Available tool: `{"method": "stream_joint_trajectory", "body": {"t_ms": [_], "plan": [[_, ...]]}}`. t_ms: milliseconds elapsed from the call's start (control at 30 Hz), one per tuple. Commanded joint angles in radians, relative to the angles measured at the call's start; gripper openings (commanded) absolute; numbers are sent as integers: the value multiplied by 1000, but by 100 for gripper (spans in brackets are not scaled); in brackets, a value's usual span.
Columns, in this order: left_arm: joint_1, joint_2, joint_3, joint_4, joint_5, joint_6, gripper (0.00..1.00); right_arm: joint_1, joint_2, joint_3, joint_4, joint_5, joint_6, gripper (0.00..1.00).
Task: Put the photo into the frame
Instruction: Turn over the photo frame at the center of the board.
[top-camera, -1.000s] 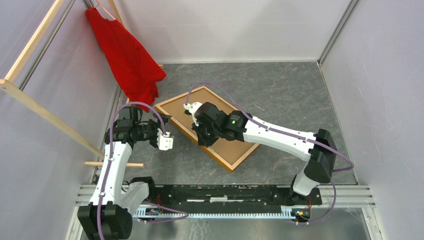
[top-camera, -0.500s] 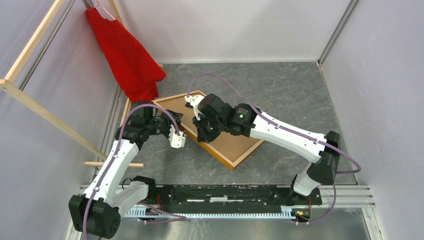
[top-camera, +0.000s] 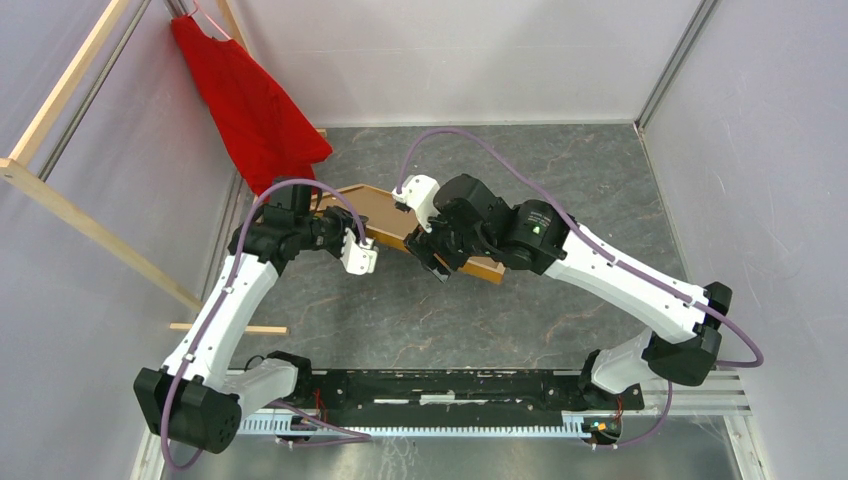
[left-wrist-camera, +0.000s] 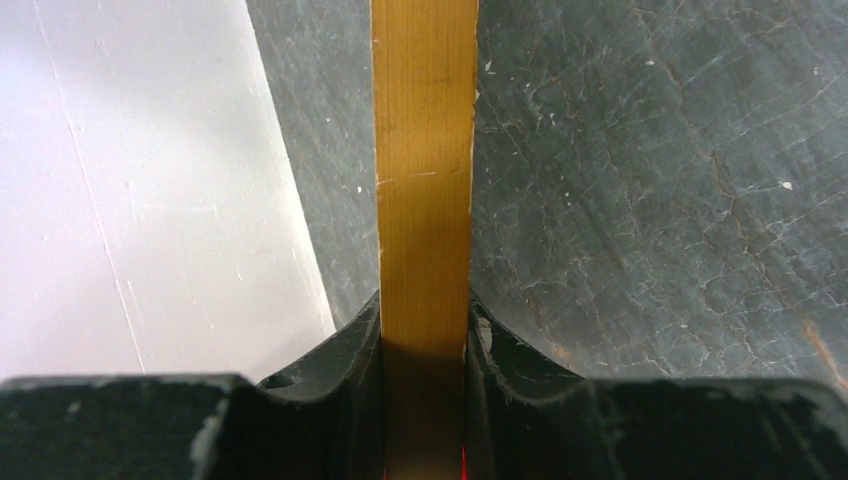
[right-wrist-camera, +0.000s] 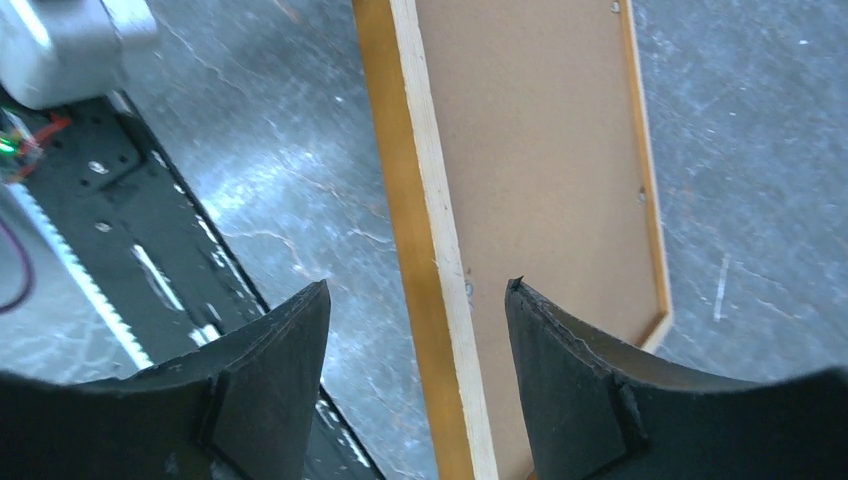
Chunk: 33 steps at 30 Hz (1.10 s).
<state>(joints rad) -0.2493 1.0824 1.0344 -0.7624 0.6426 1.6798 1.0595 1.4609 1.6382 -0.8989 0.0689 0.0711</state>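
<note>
The orange-brown wooden frame (top-camera: 385, 215) stands tipped up on its long edge, its plain brown board back (right-wrist-camera: 540, 180) facing my right wrist camera. My left gripper (top-camera: 368, 245) is shut on the frame's thin rail (left-wrist-camera: 425, 150) at its left end, and both jaws press against the wood (left-wrist-camera: 425, 320). My right gripper (top-camera: 440, 262) is open and straddles the near rail (right-wrist-camera: 430, 250), with a gap on each side of it. The photo is out of view in every frame.
A red cloth (top-camera: 255, 110) hangs at the back left beside a pale wooden slat rack (top-camera: 70, 215). Grey walls close in the stone-patterned floor (top-camera: 560, 180). The black base rail (top-camera: 450, 385) runs along the near edge.
The frame went from lying flat to standing on its edge. My left gripper moved in and shut on its rail. My right gripper let go, opened, and shifted right.
</note>
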Motion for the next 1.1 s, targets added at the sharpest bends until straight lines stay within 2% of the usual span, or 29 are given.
{"method": "stream_joint_trajectory", "body": {"t_ms": [0,167,300,467,533,667,800,833,867,933,1067], "plan": [[-18,8,80,-29,41,-58,32,25,-2,-14,-40,121,-131,71],[-24,25,109,-50,38,-58,33,44,12,-67,-3,230,-237,71],[-25,37,122,-52,42,-73,33,45,8,-128,56,233,-298,71],[-25,42,120,-50,41,-68,34,45,-13,-236,143,286,-328,65],[-25,40,114,-50,45,-62,41,43,-20,-254,175,315,-318,59],[-25,24,103,-33,50,-63,57,43,-31,-225,216,357,-281,40],[-24,-3,106,-15,34,-70,75,27,-51,-173,250,411,-253,12],[-24,-12,108,-14,28,-73,80,22,-51,-156,250,434,-239,10],[-24,-20,110,-4,25,-89,92,10,-53,-135,251,433,-222,11],[-21,-34,118,20,19,-146,99,-17,-58,-103,257,376,-192,11],[-10,-41,184,95,38,-434,100,-100,-39,-24,241,216,-106,12]]}}
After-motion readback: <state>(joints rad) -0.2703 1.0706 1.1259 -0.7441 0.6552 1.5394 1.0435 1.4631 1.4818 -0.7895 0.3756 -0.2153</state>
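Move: The frame's near long bar, already held up in the left fingers, is the right hand's aim: its grip spot lies about 4 cm ahead, 4 cm left and 7 cm below. From that hand, the left gripper is roughly 14 cm left and 7 cm ahead, while the bar's right end is some 14 cm right, 3 cm back and 9 cm below. The grip spot lies about 10 cm right of the left hand, 3 cm back and nearly level. The frame's raised near bar is handed over. The open right hand sinks nearly 8 cm, moving left and forward onto it with a 25-degree tilt, then pinches the bar and carries it forward and up about 4 cm. Meanwhile the left hand holds nearly still, opens wide, ends its pinch, and rises about 4 cm. ##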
